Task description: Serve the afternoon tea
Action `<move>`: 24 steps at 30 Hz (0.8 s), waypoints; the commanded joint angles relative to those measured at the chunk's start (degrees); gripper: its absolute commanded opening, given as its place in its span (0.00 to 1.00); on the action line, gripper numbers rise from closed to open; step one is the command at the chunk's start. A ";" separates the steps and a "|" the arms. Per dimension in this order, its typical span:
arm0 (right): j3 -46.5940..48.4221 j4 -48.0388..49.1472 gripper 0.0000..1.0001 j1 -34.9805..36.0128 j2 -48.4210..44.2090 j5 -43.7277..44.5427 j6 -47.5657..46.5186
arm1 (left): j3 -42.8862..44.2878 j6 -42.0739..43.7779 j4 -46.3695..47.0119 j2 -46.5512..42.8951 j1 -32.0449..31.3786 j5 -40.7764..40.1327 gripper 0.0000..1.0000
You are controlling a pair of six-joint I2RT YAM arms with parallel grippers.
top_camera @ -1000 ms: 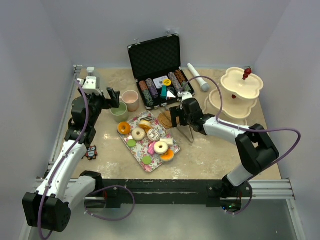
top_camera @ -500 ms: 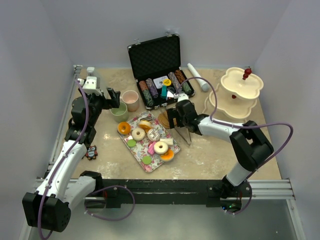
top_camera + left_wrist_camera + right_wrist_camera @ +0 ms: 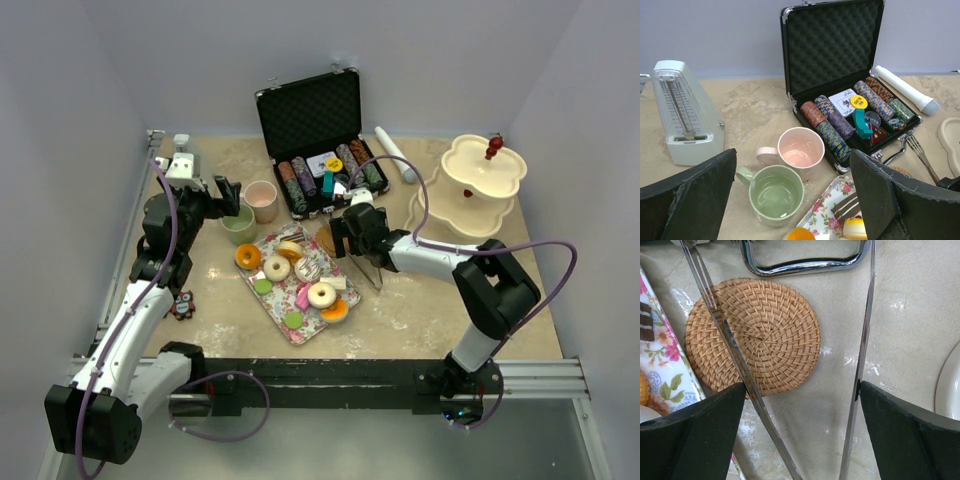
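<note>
Toy donuts (image 3: pixel 277 267), macarons and cakes lie on the floral tray (image 3: pixel 300 298). A green cup (image 3: pixel 776 193) and a pink cup (image 3: pixel 801 148) stand side by side left of it. My left gripper (image 3: pixel 792 160) hangs open above the two cups, holding nothing. The cream three-tier stand (image 3: pixel 482 180) is at the far right. My right gripper (image 3: pixel 802 390) is over a woven coaster (image 3: pixel 752 337) beside the tray, its jaws wide, with metal tongs (image 3: pixel 735 347) spread between the pads, one arm against each finger.
An open black case (image 3: pixel 318 140) with rows of poker chips stands at the back. A white metronome (image 3: pixel 682 115) is at the back left, a white microphone (image 3: pixel 396 155) right of the case, and a small owl figure (image 3: pixel 182 303) by the left arm.
My right gripper has barely moved, still at the coaster with the tongs. The left arm has not moved.
</note>
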 commanded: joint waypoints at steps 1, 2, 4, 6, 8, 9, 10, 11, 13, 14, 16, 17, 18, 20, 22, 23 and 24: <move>0.73 -1.22 0.98 0.50 3.31 -0.91 1.97 | -0.09 -0.93 2.62 0.07 -0.37 0.87 1.00; 0.73 -1.31 0.98 0.59 3.49 -1.00 1.97 | 0.00 -0.93 2.62 0.16 -0.37 0.87 1.00; 1.08 -1.58 0.98 0.77 4.10 -0.91 2.23 | 0.00 -0.93 2.62 0.33 -0.37 0.87 1.00; 1.08 -2.01 0.98 0.86 4.89 -0.39 2.93 | 0.00 -0.93 2.62 0.33 -0.37 0.96 1.00; 1.35 -2.80 0.98 0.86 5.68 0.31 3.90 | -0.09 -0.93 2.53 0.25 -0.37 1.05 1.00; 1.52 -2.98 0.98 0.86 6.03 0.67 4.08 | -0.09 -0.93 2.53 0.25 -0.37 0.96 1.00; 1.61 -3.07 0.96 0.86 6.38 0.76 4.25 | 0.00 -0.93 2.61 0.25 -0.37 0.96 1.00; 1.70 -3.33 0.95 0.86 6.65 0.84 4.25 | 0.00 -0.93 2.62 0.25 -0.37 1.05 1.00; 1.88 -3.42 0.94 0.86 7.00 0.76 4.43 | 0.00 -0.93 2.53 0.16 -0.37 1.05 1.00; 1.96 -3.51 0.93 0.86 7.18 0.76 4.52 | 0.00 -0.93 2.53 0.16 -0.37 1.05 1.00; 1.70 -3.25 0.90 0.86 6.39 0.76 4.26 | -0.09 -0.93 2.44 0.25 -0.37 0.88 1.00; 1.44 -3.07 0.88 0.86 5.61 0.76 4.34 | 0.00 -0.84 2.53 0.16 -0.37 0.87 1.00; 1.35 -3.16 0.85 0.86 4.81 0.58 4.17 | 0.00 -0.84 2.44 0.16 -0.37 0.79 1.00; 1.61 -3.86 0.79 0.86 2.97 0.58 3.99 | 0.00 -0.84 2.44 0.25 -0.37 0.87 1.00; 2.66 -5.44 0.74 0.86 1.47 0.41 3.73 | 0.00 -0.84 2.53 0.33 -0.37 0.88 1.00; 3.28 -6.32 0.71 0.86 0.86 0.41 3.55 | 0.09 -0.84 2.44 0.42 -0.37 0.96 1.00; 3.89 -7.37 0.70 0.86 0.33 0.32 3.55 | 0.00 -0.84 2.44 0.60 -0.37 1.05 1.00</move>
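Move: Some 3 cm ahead of the right hand, 4 cm to its left and 4 cm lower lie the stacked wicker coasters; the tongs are already between its wide-open fingers. The case handle is about 8 cm straight ahead and 4 cm below the hand, while the pastry tray's middle lies roughly 7 cm back and 11 cm left, 5 cm down. From the left hand the coasters are about 2 cm ahead, 25 cm right and 27 cm below. Sinking about 1.5 cm beside the coasters, the right hand carries the open tongs down, then all but halts and draws its fingers in by about a quarter of their full opening. The pads squeeze the tongs' two arms from outside, with the tongs still pointing out across the coasters towards the case handle. ##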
